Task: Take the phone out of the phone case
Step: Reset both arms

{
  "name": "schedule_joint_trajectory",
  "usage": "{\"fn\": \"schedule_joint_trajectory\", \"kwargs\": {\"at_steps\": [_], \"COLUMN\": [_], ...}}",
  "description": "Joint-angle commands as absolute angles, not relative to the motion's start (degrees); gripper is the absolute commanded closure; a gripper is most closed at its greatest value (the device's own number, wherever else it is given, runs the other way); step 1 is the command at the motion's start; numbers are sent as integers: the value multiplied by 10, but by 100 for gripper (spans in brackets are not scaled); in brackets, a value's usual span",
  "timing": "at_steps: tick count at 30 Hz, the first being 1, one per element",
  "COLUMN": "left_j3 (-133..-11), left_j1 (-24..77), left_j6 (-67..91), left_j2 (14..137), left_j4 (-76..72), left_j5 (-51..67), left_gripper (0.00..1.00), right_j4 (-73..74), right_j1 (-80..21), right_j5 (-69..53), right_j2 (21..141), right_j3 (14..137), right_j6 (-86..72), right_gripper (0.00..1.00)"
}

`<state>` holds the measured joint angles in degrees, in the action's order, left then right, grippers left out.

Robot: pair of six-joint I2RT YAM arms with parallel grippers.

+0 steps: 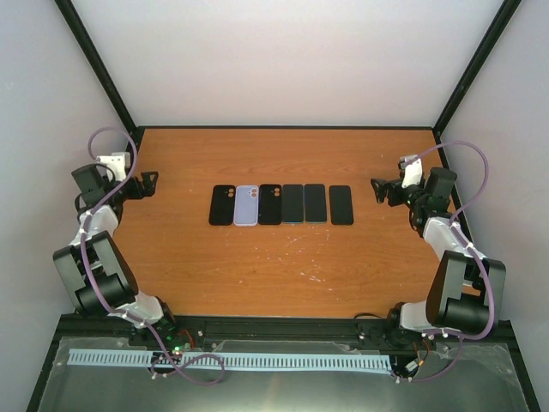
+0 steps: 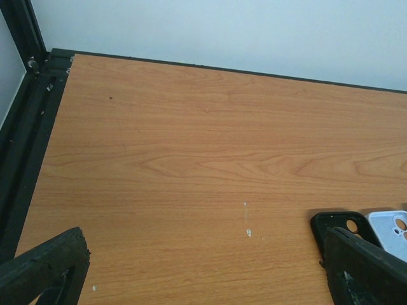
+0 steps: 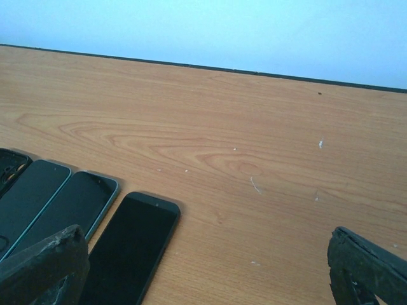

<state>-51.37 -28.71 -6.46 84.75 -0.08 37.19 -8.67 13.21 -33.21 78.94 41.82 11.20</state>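
Six flat items lie in a row mid-table. From the left: a black case (image 1: pixel 221 205), a pale lavender case (image 1: pixel 246 206) and another black case (image 1: pixel 270 204), all showing camera cut-outs. Then come three phones screen-up (image 1: pixel 292 204) (image 1: pixel 315 203) (image 1: pixel 341 205). In the right wrist view two of the phones (image 3: pixel 32 197) (image 3: pixel 79 203) show a grey-teal rim, and the nearest phone (image 3: pixel 130 248) is all black. I cannot tell which phone sits in a case. My left gripper (image 1: pixel 151 184) is open at the table's left edge. My right gripper (image 1: pixel 378 190) is open to the right of the row. Both hold nothing.
The black frame rail (image 2: pixel 25 127) runs along the table's left side, and walls close the back and both sides. The left wrist view shows the black case (image 2: pixel 337 223) and the pale case (image 2: pixel 389 230) at its lower right, with bare wood (image 2: pixel 191 159) ahead.
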Motion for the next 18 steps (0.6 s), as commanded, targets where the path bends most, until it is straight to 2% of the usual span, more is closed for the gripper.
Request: {"fn": "schedule_joint_trajectory", "kwargs": {"at_steps": [1,8,11,14,18], "left_j3": [-507,-419,-354,-291,-234], "left_j1": [-288,-284,-269,-232,-198], "left_j6": [-79,-24,26,51,75], "left_j2": [839,833,822,818,820], "left_j4": [-31,-157,-270,-382,-477], "left_j5": [371,359,306,240,170], "left_gripper": [0,0,0,0,0], "right_j4": [-118,-216,-306,-326,-415], "right_j1": [136,136,130,118,103], "right_j5": [-338,-343,-306,-245,-228], "right_j2": [800,809,806,807,813], "right_j3": [409,357,319,312,274], "right_j6": [117,111,67,25,-7], "right_gripper": [0,0,0,0,0]}}
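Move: Nothing is being reached for: both grippers are empty, over the table. The leftmost black case lies roughly 18 cm to the left gripper's right, some 1 cm ahead and 17 cm below, with the lavender case about 8 cm farther right. From the right gripper, the rightmost phone is about 12 cm left, 2 cm ahead and 16 cm below; the next phone lies 8 cm beyond it to the left. Lower both empty grippers towards rest over the table's two sides, slowly at first, then faster. Sink the left about 7 cm while drawing it back and inward to the right by some 3 cm each, turning slightly counter-clockwise; let the right sink roughly 3 cm and turn it a little clockwise. Keep both wide open and touch nothing. ##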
